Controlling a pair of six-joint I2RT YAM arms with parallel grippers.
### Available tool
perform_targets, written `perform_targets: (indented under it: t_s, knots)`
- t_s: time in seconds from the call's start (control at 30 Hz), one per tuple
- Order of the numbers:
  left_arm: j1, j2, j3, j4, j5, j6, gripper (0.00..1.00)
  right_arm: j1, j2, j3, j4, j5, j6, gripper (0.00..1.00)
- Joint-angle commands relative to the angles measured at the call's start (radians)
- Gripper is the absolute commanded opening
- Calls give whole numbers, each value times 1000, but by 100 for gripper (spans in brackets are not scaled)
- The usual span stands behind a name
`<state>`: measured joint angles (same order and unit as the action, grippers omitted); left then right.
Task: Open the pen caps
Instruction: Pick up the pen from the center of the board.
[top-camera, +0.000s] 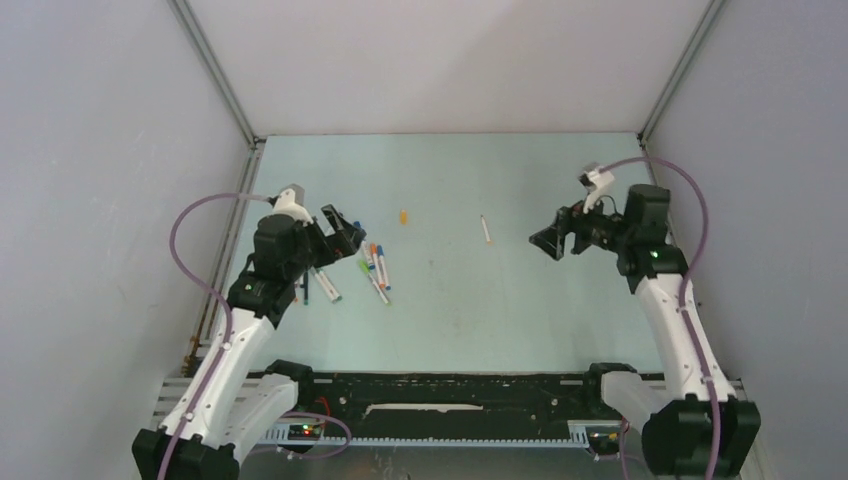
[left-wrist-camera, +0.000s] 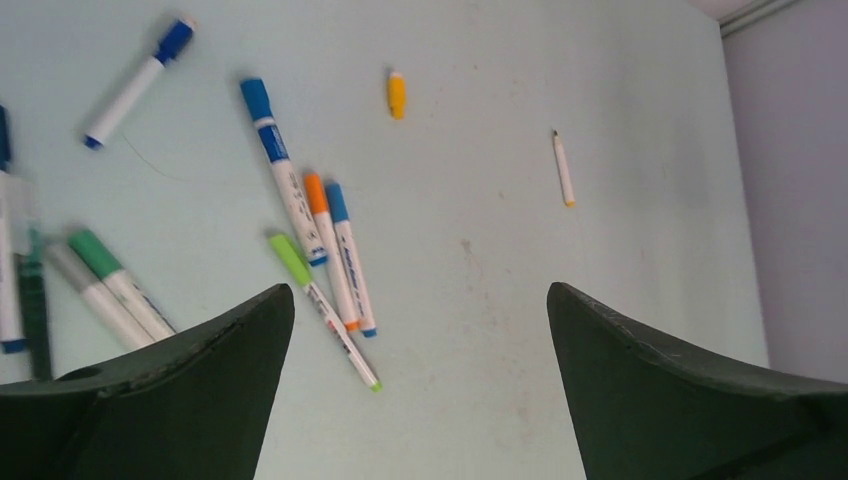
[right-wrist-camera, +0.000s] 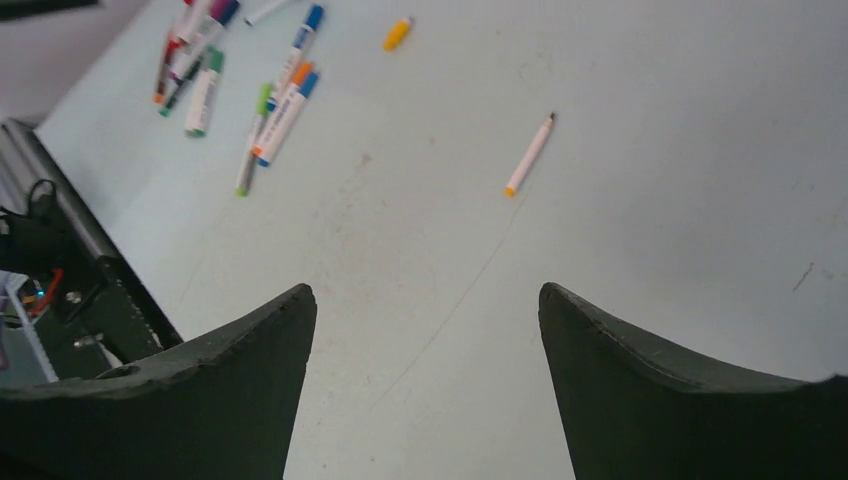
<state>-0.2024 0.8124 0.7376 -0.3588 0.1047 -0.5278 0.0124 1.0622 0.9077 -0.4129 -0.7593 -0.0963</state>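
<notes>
A loose orange-yellow pen cap (top-camera: 403, 216) (left-wrist-camera: 397, 94) (right-wrist-camera: 397, 33) lies on the pale table. To its right lies a white pen barrel (top-camera: 486, 229) (left-wrist-camera: 564, 168) (right-wrist-camera: 529, 154) with no cap and an orange end. Several capped pens (top-camera: 375, 265) (left-wrist-camera: 330, 250) (right-wrist-camera: 280, 110) with blue, orange and green caps lie in a cluster at the left. My left gripper (top-camera: 340, 235) (left-wrist-camera: 420, 300) hangs open above that cluster with nothing in it. My right gripper (top-camera: 552, 238) (right-wrist-camera: 427, 295) is open and empty, above bare table to the right of the uncapped barrel.
More pens (left-wrist-camera: 120, 285) (right-wrist-camera: 195, 60) lie at the far left of the table, partly under my left arm. White enclosure walls (top-camera: 450, 60) close in the table on three sides. A black rail with cables (top-camera: 450, 400) runs along the near edge.
</notes>
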Motion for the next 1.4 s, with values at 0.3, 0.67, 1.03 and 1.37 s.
perform_targets:
  t_s: [0.3, 0.67, 1.03, 1.37]
  knots:
    - [-27, 171, -106, 22, -36, -294, 93, -276, -132, -175, 307, -342, 177, 84]
    - [-150, 555, 132, -232, -306, -407, 61, -270, -105, -184, 306, -316, 165, 84]
    - [-203, 737, 217, -224, -308, -403, 40, -260, -93, -184, 302, -313, 155, 84]
    - [-219, 801, 248, -224, -315, -384, 38, -255, -87, -184, 298, -313, 146, 84]
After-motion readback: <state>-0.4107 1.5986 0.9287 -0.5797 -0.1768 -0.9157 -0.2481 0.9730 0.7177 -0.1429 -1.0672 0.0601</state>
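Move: The green-capped pen lies almost straight below the left hand: about 1 cm ahead, 3 cm to the right and 20 cm down. The orange marker's middle is some 5 cm beyond and 1 cm right of that pen, with the blue-capped marker another 2 cm to the right. The green marker stands about 12 cm to the pen's left. From the right hand the green-capped pen lies about 35 cm left, 1 cm back and 21 cm down. Down to the green-capped pen comes the left hand, dropping about 18 cm with a drift to the right; the fingers tip down some 45 degrees, turn a little counter-clockwise and narrow from wide to under half open, either side of the white barrel just above the table. The empty right hand eases about 3 cm right, then waits. ##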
